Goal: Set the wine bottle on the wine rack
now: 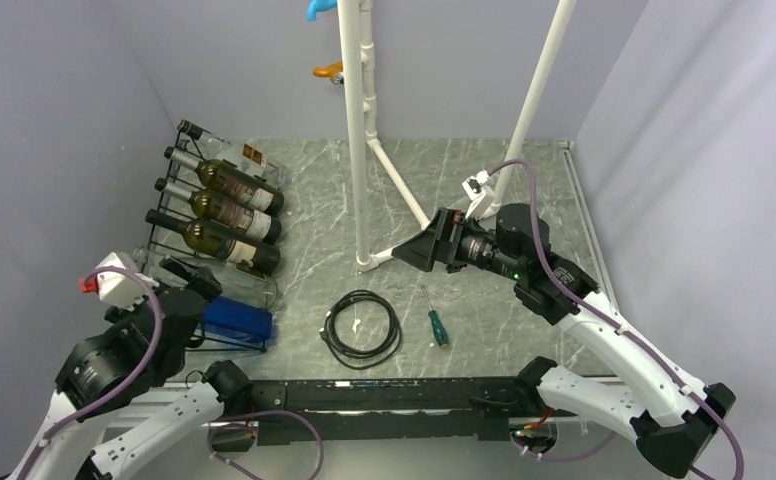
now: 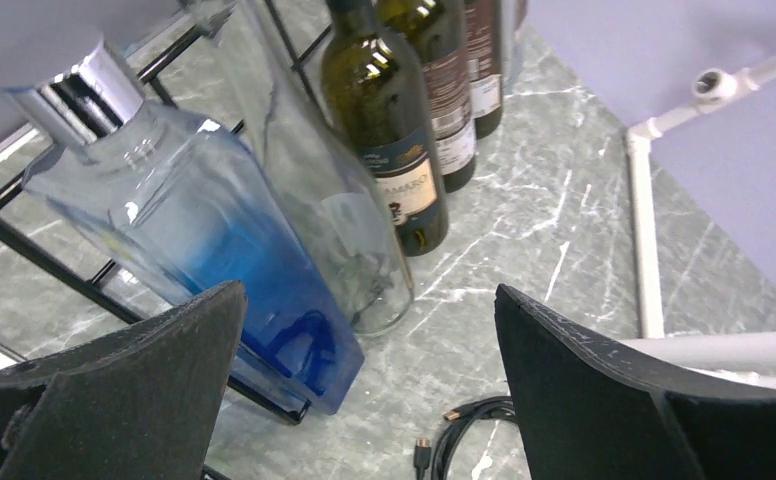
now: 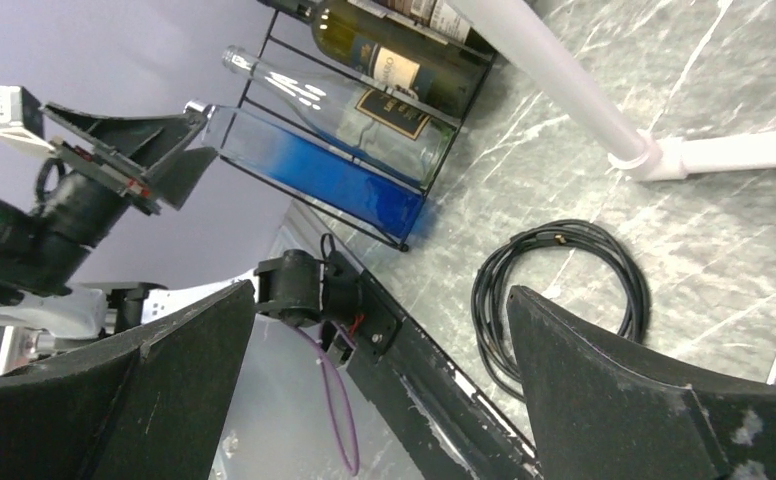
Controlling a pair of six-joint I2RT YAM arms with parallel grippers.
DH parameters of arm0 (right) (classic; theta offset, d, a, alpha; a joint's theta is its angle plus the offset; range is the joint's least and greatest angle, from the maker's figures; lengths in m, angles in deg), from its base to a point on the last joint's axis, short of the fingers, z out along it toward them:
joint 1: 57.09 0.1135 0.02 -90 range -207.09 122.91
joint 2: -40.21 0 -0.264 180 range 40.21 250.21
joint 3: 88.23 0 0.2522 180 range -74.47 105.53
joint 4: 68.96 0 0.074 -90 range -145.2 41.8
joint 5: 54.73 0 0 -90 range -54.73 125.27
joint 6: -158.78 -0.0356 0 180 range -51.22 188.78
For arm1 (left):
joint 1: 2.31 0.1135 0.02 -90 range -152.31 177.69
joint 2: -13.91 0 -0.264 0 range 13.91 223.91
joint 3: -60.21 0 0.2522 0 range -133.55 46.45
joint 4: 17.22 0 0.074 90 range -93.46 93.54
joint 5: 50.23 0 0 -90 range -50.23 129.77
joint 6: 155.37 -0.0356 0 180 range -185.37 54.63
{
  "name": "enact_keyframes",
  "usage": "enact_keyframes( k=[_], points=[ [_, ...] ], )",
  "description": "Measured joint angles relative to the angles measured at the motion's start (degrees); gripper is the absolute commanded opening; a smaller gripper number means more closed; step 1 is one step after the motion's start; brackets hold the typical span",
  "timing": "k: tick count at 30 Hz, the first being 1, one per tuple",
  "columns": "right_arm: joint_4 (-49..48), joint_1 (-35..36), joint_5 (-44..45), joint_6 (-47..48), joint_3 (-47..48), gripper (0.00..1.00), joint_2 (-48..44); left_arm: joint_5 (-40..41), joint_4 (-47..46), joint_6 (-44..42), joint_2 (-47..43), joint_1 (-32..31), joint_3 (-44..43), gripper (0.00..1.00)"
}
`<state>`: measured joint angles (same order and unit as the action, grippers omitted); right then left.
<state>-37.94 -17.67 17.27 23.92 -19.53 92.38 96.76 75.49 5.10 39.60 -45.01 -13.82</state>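
The black wire wine rack (image 1: 234, 347) (image 2: 54, 262) (image 3: 404, 243) stands at the table's left and holds several bottles lying on their sides. The wine bottle closest to my left arm is square blue-tinted glass with a silver cap (image 1: 236, 320) (image 2: 214, 250) (image 3: 324, 172), and it rests on the rack's near end. Beside it lie a clear bottle (image 2: 314, 190) and dark wine bottles (image 1: 226, 212) (image 2: 389, 130). My left gripper (image 1: 200, 288) (image 2: 367, 300) is open just behind the blue bottle, holding nothing. Mid-table, my right gripper (image 1: 416, 250) (image 3: 380, 295) hangs open and empty.
A white pipe frame (image 1: 356, 150) (image 3: 554, 80) rises from the table's middle and back. A coiled black cable (image 1: 362, 328) (image 3: 559, 290) and a green-handled screwdriver (image 1: 436, 326) lie near the front. Grey walls close in on the left, back and right.
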Motion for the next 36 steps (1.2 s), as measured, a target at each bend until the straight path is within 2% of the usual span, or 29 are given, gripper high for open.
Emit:
enact_keyframes(
  k=[7, 18, 27, 36],
  points=[
    [6.1, 0.0, 4.3, 4.7, 6.1, 1.00, -1.6, -3.5, -8.1, -12.6, -0.2, 0.0, -5.7, 0.99],
    [15.1, 0.0, 13.2, 12.8, 14.8, 1.00, -5.6, -14.2, -22.2, -33.6, -1.9, 0.0, -11.5, 0.99],
    [22.3, 0.0, 20.8, 19.4, 21.8, 1.00, -10.2, -18.4, -26.2, -39.9, -1.1, 0.0, -19.3, 1.00],
    [26.9, 0.0, 27.1, 25.6, 26.5, 1.00, -17.8, -26.0, -34.8, -45.9, -0.2, 0.0, -21.1, 1.00]
  ],
)
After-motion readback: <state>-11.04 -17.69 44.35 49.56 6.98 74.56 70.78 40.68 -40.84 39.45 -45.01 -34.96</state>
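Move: Just below the left hand, already let go, the blue bottle lies on the wine rack, its middle about 11 cm down, 3 cm to the left and 1 cm ahead. The clear bottle lies some 8 cm beyond the blue one, and the nearest dark wine bottle about 16 cm ahead of the hand, 1 cm to its right. From the empty right hand the blue bottle is roughly 50 cm left, 4 cm back and 15 cm lower. Climbing away from the blue bottle with fingers still wide open, the left hand rises some 21 cm, drifting right late on, while its fingers tip up and swing clockwise. The empty right hand, also open, withdraws from the rack side: about 16 cm right and 15 cm up, easing back towards the end, with its fingertips tilting up and turning clockwise. ##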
